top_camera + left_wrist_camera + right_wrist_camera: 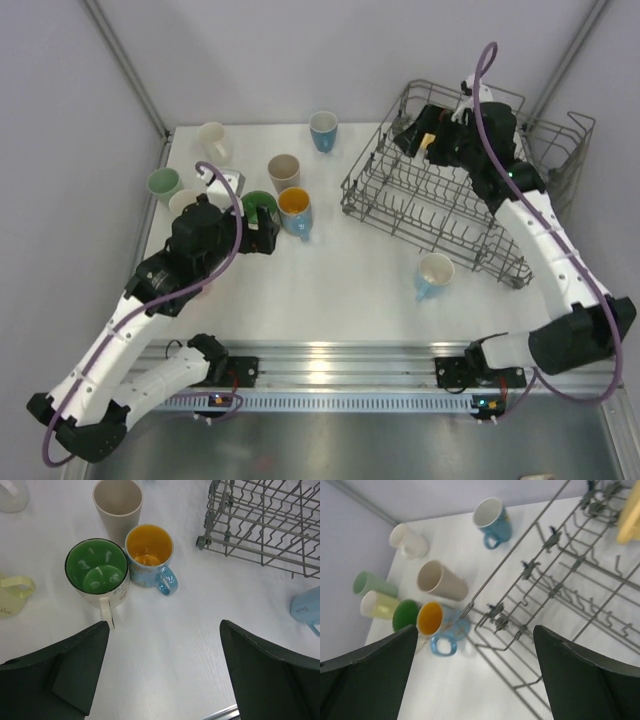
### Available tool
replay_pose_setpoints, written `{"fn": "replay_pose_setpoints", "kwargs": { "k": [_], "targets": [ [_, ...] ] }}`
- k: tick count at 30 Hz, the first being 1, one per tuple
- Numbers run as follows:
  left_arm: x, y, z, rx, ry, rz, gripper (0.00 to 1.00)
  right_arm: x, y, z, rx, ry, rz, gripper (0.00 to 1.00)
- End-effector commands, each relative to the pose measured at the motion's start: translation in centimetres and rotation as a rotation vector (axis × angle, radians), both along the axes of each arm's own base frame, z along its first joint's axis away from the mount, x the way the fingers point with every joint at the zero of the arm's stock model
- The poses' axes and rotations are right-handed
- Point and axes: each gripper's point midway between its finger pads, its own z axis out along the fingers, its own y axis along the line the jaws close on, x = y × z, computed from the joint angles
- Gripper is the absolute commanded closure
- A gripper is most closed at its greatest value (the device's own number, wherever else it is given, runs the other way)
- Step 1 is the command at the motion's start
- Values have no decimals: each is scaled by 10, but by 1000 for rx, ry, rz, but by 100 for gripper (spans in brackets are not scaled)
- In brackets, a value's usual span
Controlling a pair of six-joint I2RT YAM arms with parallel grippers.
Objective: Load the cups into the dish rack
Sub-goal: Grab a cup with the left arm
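Note:
The grey wire dish rack stands tilted at the right of the table. My right gripper hangs open over its far end, next to a yellow cup that sits in the rack. My left gripper is open above bare table, just short of a green-lined mug and an orange-lined blue mug. A beige tumbler stands behind those two. A light blue mug lies in front of the rack. In the right wrist view, my right gripper holds nothing.
More cups stand at the back left: a cream mug, a mint cup, a pale yellow mug and a blue cup at the far edge. An aluminium rail runs along the near table edge. Walls close both sides.

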Motion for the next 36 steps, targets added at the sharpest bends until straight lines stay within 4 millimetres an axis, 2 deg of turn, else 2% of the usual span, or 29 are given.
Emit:
{"fn": "replay_pose_setpoints", "kwargs": {
  "k": [1, 2, 3, 5, 6, 7, 9, 10, 12, 13, 15, 16, 17, 19, 20, 21, 25, 27, 30, 34, 35, 36],
  "targets": [
    [14, -1, 24, -17, -34, 45, 2, -56, 27, 15, 26, -75, 151, 1],
    [19, -1, 24, -6, -30, 58, 2, -70, 37, 14, 34, -81, 183, 1],
    [22, -2, 24, 5, -25, 62, 2, -86, 37, 10, 52, -99, 194, 1],
    [33, 1, 19, 42, 2, 116, 2, -105, 45, 7, 93, -116, 225, 1],
    [38, 5, 17, 52, 12, 153, 2, -116, 43, -2, 105, -116, 229, 0],
    [46, 6, 13, 68, 34, 189, 3, -119, 44, 1, 123, -143, 238, 1],
    [53, 11, 8, 73, 64, 260, 3, -127, 41, -5, 121, -141, 242, 1],
    [56, 10, 8, 71, 71, 270, 3, -129, 38, -10, 111, -128, 230, 1],
    [65, 9, -5, 101, 113, 278, 4, -133, 35, -13, 95, -124, 232, 1],
    [68, 9, -4, 107, 119, 280, 4, -136, 35, -15, 88, -124, 243, 1],
    [76, 17, -18, 148, 167, 300, 5, -141, 32, -18, 68, -120, 251, 1],
    [78, 15, -23, 143, 191, 273, 6, -143, 32, -20, 62, -118, 256, 1],
    [83, 26, -27, 151, 209, 287, 6, -143, 31, -22, 54, -124, 256, 1],
    [86, 28, -41, 151, 261, 250, 7, -148, 28, -28, 51, -123, 256, 1],
    [89, 35, -45, 145, 276, 253, 8, -150, 28, -35, 48, -115, 257, 1],
    [90, 35, -56, 160, 307, 234, 8, -154, 27, -32, 57, -128, 261, 1],
    [90, 24, -85, 216, 383, 95, 11, -161, 27, -32, 70, -145, 278, 1],
    [90, 11, -99, 213, 429, 12, 16, -162, 26, -32, 66, -152, 278, 1],
    [92, -1, -103, 197, 449, -54, 19, -163, 27, -39, 66, -138, 286, 1],
    [100, -1, -114, 226, 474, -56, 23, -165, 27, -40, 63, -135, 292, 1],
    [102, -1, -125, 238, 503, -53, 24, -166, 26, -40, 64, -138, 293, 1],
    [104, -1, -128, 244, 510, -52, 25, -167, 26, -41, 64, -138, 293, 1]
  ]
}}
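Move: The green-lined cup, handle towards the robot, stands about 14 cm ahead of the left gripper, 3 cm to its left and some 20 cm below. The orange-lined cup is 8 cm right of the green-lined cup; the beige cup is 8 cm beyond and 5 cm right of it. From the right hand, the green-lined cup is about 29 cm left, 2 cm back and 25 cm below; the yellow cup in the rack is 19 cm ahead and 8 cm right. Bring the left gripper forward about 10 cm towards the green-lined cup, then sink some 13 cm to its handle side, swinging briefly left and back on the way. Tip the fingers down about 30 degrees and narrow them partly, the handle between them near the left finger. Meanwhile draw the open right gripper back about 16 cm and a little down, away from the yellow cup. ##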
